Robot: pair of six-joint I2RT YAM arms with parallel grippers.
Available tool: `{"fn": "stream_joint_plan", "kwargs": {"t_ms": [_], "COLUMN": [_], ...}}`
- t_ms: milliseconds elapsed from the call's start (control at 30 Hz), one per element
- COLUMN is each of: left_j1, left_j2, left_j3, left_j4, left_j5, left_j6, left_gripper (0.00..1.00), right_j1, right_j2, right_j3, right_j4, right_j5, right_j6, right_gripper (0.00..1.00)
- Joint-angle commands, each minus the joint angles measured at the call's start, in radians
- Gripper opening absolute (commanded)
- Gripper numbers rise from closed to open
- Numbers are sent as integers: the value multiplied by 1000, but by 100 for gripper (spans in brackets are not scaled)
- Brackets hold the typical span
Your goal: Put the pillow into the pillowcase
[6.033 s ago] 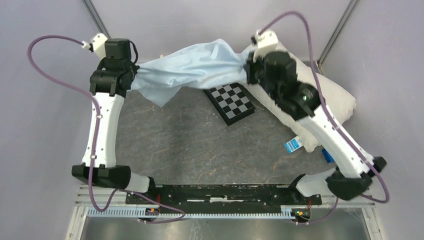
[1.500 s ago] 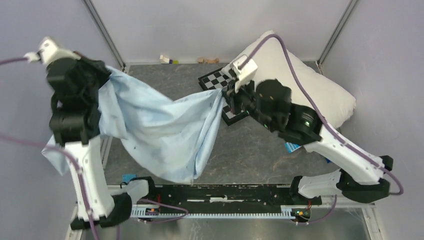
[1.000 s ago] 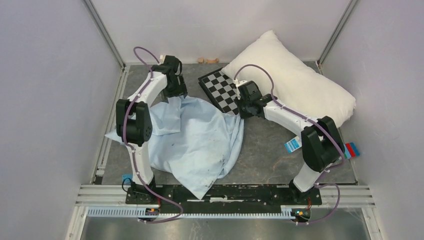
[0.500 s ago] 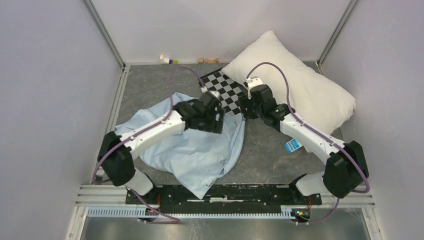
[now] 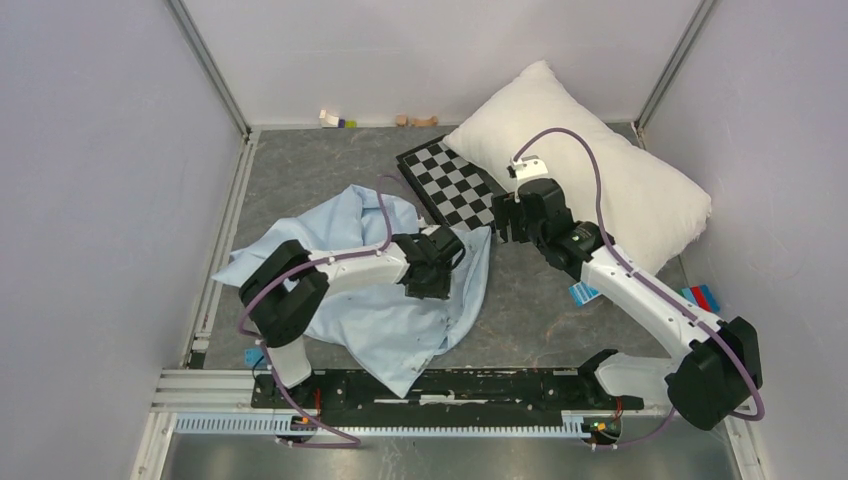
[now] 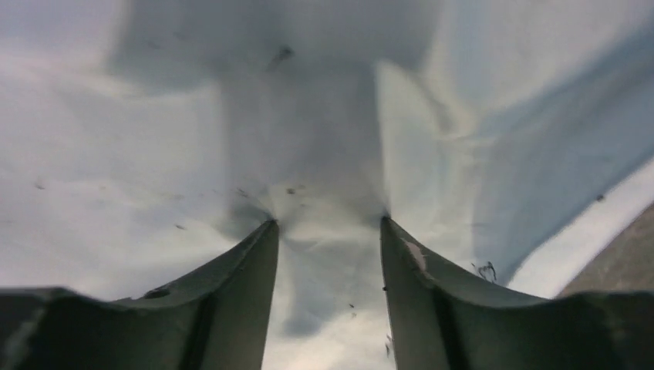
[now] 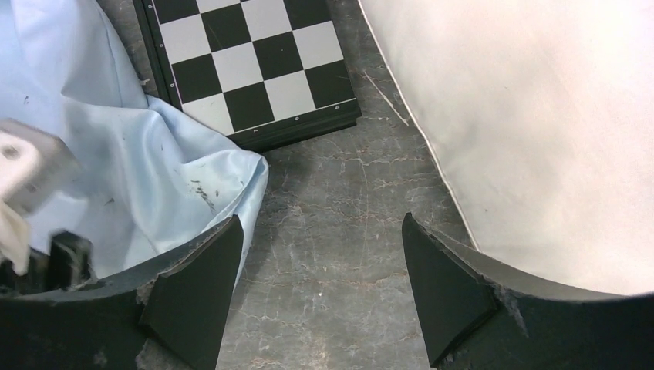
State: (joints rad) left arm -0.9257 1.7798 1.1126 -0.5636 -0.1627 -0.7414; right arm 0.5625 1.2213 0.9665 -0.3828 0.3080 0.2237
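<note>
The pillow (image 5: 590, 170), plump and cream-white, lies at the back right against the wall; its edge also shows in the right wrist view as the pillow (image 7: 540, 116). The pale-blue pillowcase (image 5: 350, 290) lies crumpled on the table at centre left. My left gripper (image 5: 432, 283) is down on its right-hand part. In the left wrist view that gripper (image 6: 326, 223) has its fingertips apart and pressed into the pillowcase (image 6: 324, 154), with cloth puckering between them. My right gripper (image 5: 503, 222) stands open over bare table between pillowcase and pillow, holding nothing (image 7: 320, 220).
A black-and-white checkerboard panel (image 5: 450, 185) lies just behind the pillowcase, next to the pillow. Small blocks (image 5: 335, 120) sit by the back wall. A blue-and-white card (image 5: 585, 291) and a blue-red item (image 5: 700, 297) lie at the right. Walls enclose three sides.
The pillowcase, earlier held up between both arms, now lies on the table. My right gripper let go of its edge and drew back right. My left gripper swung from the far corner onto the cloth's right part.
</note>
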Motion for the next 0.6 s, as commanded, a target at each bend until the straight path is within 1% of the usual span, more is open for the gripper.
{"fn": "stream_joint_plan", "kwargs": {"t_ms": [0,67,133,167,200,267,333,467,567], "left_j1": [111,187,257,286,325,403,477,577,641], "left_j2": [15,14,8,1,-6,-21,-27,-20,-17], "left_j3": [-101,-132,-140,-135,-129,-112,-79,-1,32], "left_j4": [61,66,52,38,20,-9,-43,-114,-143], "left_j5": [-41,-34,-43,-57,-71,-89,-117,-166,-188], "left_j6": [-115,-113,-92,-80,-66,-26,20,107,149], "left_gripper": [49,29,18,15,14,7,5,3,3], "right_j1": [-1,-1,-1,-1,-1,-1,-1,-1,-2], "right_j2": [-28,-26,-20,-14,-8,8,23,60,88], "right_j3": [-10,-5,0,4,11,26,40,70,93], "right_j4": [1,5,11,12,13,17,19,15,12], "right_j5": [10,0,-7,-7,-10,-17,-16,-1,26], "right_j6": [12,7,4,1,-2,-8,-18,-40,-61], "right_gripper": [82,81,81,80,80,80,80,80,83]}}
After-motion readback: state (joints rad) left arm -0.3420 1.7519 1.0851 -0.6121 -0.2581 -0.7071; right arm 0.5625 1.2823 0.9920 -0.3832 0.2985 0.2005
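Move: The left fingers are part-way closed, pointing down over a fold of the pillowcase that lies right beneath them, about 1 cm down. The pillowcase's middle is some 12 cm to their left, roughly level ahead-and-back. The chequered board stands about 25 cm ahead and 5 cm to the right; the pillow's middle is some 28 cm ahead and 36 cm to the right. From the right hand that fold lies about 11 cm back, 18 cm to the left and 17 cm below. Close the left gripper on the pillowcase fold, pinching it as you set off, and drag the cloth about 19 cm left and 11 cm forward, level and low over the table. Start on a diagonal, swing more to the left towards the end, and turn the wrist some 30 degrees counter-clockwise on the way. ##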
